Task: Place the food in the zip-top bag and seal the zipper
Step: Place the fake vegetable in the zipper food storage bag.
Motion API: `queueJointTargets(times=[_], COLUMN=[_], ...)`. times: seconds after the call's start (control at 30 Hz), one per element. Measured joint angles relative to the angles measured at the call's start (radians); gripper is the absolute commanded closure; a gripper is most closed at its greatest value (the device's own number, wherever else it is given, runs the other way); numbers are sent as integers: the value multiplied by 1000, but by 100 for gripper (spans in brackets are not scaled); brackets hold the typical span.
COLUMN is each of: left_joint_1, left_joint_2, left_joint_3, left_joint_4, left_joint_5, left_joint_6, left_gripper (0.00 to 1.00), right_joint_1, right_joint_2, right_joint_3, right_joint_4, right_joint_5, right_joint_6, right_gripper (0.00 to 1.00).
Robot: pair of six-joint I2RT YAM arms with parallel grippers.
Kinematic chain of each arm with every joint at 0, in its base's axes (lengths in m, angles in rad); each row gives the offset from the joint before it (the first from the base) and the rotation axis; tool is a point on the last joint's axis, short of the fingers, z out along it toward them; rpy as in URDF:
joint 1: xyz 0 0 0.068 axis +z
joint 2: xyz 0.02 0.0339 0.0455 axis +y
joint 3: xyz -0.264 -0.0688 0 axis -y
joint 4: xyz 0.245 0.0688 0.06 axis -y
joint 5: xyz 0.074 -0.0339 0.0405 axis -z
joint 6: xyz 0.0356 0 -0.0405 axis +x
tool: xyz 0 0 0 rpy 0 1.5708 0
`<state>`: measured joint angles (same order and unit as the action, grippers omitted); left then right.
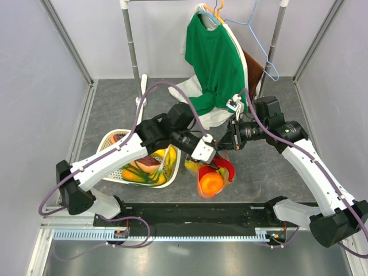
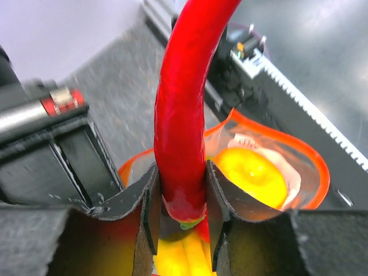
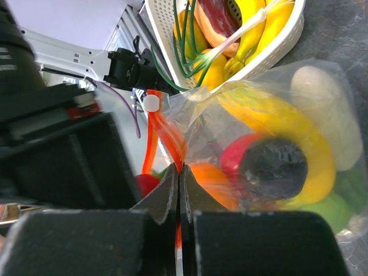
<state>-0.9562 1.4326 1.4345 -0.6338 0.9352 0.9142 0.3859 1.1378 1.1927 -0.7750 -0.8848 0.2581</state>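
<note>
My left gripper (image 1: 213, 150) (image 2: 181, 178) is shut on a long red chili pepper (image 2: 181, 115) and holds it, stem end down, over the open mouth of the zip-top bag (image 1: 210, 178). In the left wrist view the orange-red zipper (image 2: 322, 167) rings the mouth, with an orange (image 2: 250, 172) and bananas (image 2: 178, 253) inside. My right gripper (image 1: 230, 142) (image 3: 179, 172) is shut on the zipper strip (image 3: 164, 129) and holds the bag's edge up. Through the clear bag (image 3: 276, 80) I see a banana (image 3: 276, 121), a dark piece (image 3: 271, 167), a white radish (image 3: 325, 115) and a lime (image 3: 322, 210).
A white lattice basket (image 1: 115, 138) (image 3: 270, 49) with more toy food stands left of the bag. A green shirt (image 1: 215, 63) hangs on a rack at the back. A metal rail (image 1: 172, 230) runs along the near edge.
</note>
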Motion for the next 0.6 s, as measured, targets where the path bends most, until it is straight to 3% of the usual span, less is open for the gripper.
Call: queueJointTargets(times=[0.27, 0.37, 0.5, 0.6], left_joint_1=[0, 0, 1, 1], left_joint_2=[76, 84, 92, 90], left_joint_3=[50, 50, 50, 50], left_joint_4=[-169, -229, -278, -305], left_joint_5=[-169, -238, -321, -352], left_joint_6=[66, 104, 138, 152], left_gripper=[61, 51, 19, 16], right_joint_1=[0, -1, -2, -2], right_joint_2=[5, 5, 5, 5], right_joint_3=[0, 0, 0, -1], right_joint_4=[0, 0, 0, 0], right_joint_5=[-20, -28, -40, -45], right_joint_6=[0, 0, 0, 0], right_gripper=[100, 100, 100, 100])
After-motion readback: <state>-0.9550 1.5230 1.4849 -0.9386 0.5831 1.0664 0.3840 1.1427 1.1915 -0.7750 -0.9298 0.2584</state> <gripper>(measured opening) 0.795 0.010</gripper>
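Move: The left hand holds the red pepper just above the bag's open mouth, whose middle is about 8 cm below it and 2 cm back. The orange in the bag is some 7 cm back, 2 cm right; the basket is level with the hand, roughly 28 cm left. From the right hand, still pinching the rim, the mouth lies about 8 cm back, 4 cm left and 7 cm below. Sinking about 8 cm and easing forward-left, the left hand tips its fingers downward, opening to release the red pepper. ##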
